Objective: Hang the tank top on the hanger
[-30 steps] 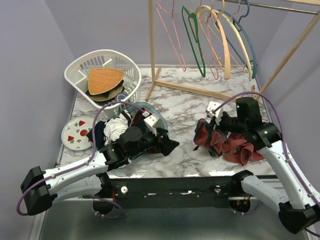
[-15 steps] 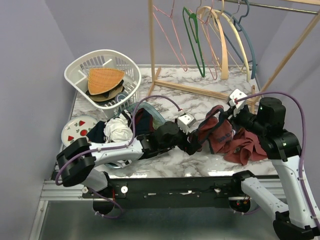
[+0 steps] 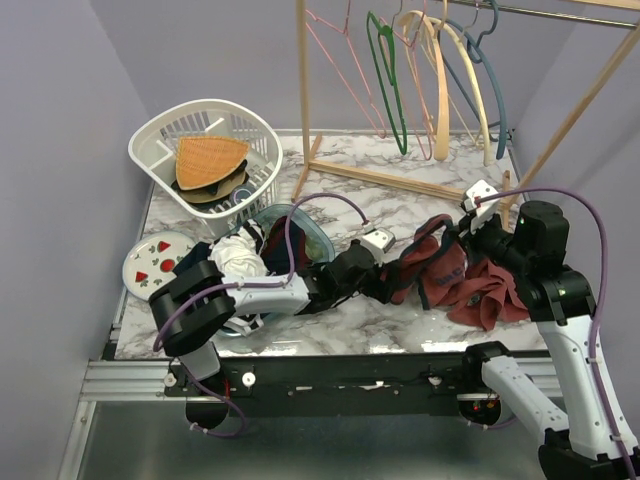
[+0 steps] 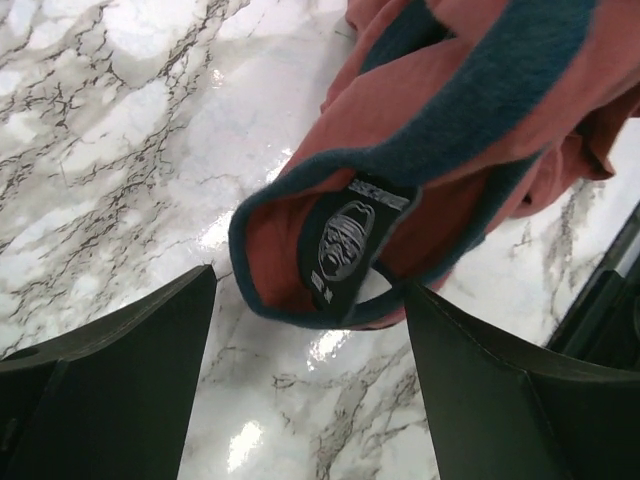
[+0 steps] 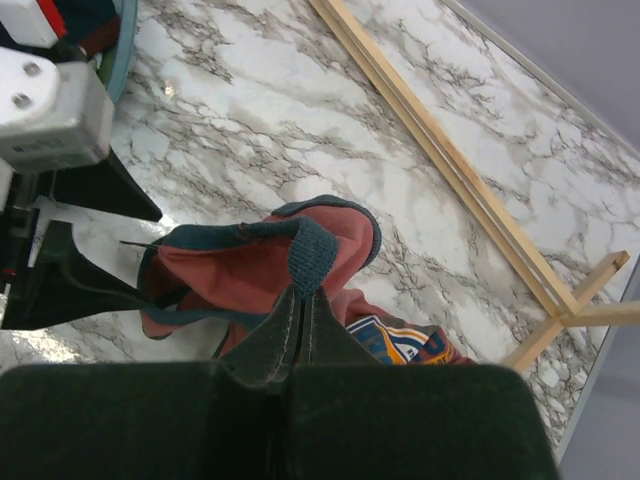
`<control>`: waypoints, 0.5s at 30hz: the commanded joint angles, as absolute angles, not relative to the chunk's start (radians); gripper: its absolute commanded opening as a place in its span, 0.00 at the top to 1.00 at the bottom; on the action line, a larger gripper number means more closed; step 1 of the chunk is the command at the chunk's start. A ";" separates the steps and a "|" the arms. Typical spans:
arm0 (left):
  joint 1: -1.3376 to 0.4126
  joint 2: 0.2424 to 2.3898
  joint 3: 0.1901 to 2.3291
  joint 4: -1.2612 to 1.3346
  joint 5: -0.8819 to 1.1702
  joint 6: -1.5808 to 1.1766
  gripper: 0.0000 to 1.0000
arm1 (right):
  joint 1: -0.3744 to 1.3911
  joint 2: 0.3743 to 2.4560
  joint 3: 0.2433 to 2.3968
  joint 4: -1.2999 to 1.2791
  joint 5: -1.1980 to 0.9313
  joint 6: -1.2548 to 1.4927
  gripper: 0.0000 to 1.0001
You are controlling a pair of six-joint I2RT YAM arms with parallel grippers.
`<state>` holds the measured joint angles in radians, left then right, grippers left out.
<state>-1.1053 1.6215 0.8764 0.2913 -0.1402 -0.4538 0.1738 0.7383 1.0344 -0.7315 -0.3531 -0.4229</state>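
The maroon tank top (image 3: 455,280) lies bunched on the marble at the right, with its left part lifted. My right gripper (image 3: 470,238) is shut on a fold of the navy trim (image 5: 310,255) and holds it up, so the neck opening hangs open. My left gripper (image 3: 387,283) has reached in from the left and stands open. Its two fingers flank the navy-edged neckline and black label (image 4: 345,240) without touching the cloth. In the right wrist view the chest graphic (image 5: 395,340) shows beside the fingers. The slate-blue hanger (image 3: 499,95) hangs on the rack at the back right.
A wooden rack (image 3: 303,100) at the back carries pink, green (image 3: 390,90) and cream (image 3: 443,100) hangers. Its base rail (image 5: 440,150) crosses the table behind the tank top. A white basket (image 3: 205,150), a strawberry plate (image 3: 155,265) and a clothes pile (image 3: 240,255) sit at the left.
My left arm moved a little right and down to the tank top. My right gripper moved right and lifted the trim, opening the neckline.
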 commanded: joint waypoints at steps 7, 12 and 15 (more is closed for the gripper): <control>-1.066 1.747 0.953 0.353 -0.121 -0.449 0.25 | 0.130 0.738 1.039 -0.704 -0.416 -0.397 0.99; -1.063 1.756 0.942 0.362 -0.074 -0.445 0.34 | 0.129 0.764 1.074 -0.730 -0.433 -0.400 0.99; -1.049 1.755 0.931 0.348 -0.087 -0.446 0.35 | 0.127 0.784 1.103 -0.759 -0.451 -0.405 0.99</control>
<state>-1.0615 1.7439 0.9413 0.3206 -0.1104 -0.4522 0.1356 0.7624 1.0473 -0.7307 -0.4038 -0.4110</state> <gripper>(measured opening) 0.662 0.015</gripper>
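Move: The tank top hangs by its upper trim from the shut right gripper, which is about 14 cm right of the open left gripper, 5 cm farther out and 17 cm higher. The near edge of its blue-trimmed opening lies just off the left fingertips: some 2 cm ahead, 2 cm right, 3 cm below. From the right gripper that edge is about 12 cm left, 3 cm back, 20 cm below. The blue clothes bin stands roughly 20 cm left of the left gripper, 8 cm farther out and 8 cm lower. Ease the left gripper forward and down, about 2.5 cm out and 2 cm lower with a slight drift right, so its fingers come in around the near edge of the tank top's opening. Start narrowing them early, from nearly wide open to about two thirds, without shutting. Keep the right gripper still and shut on the trim. ##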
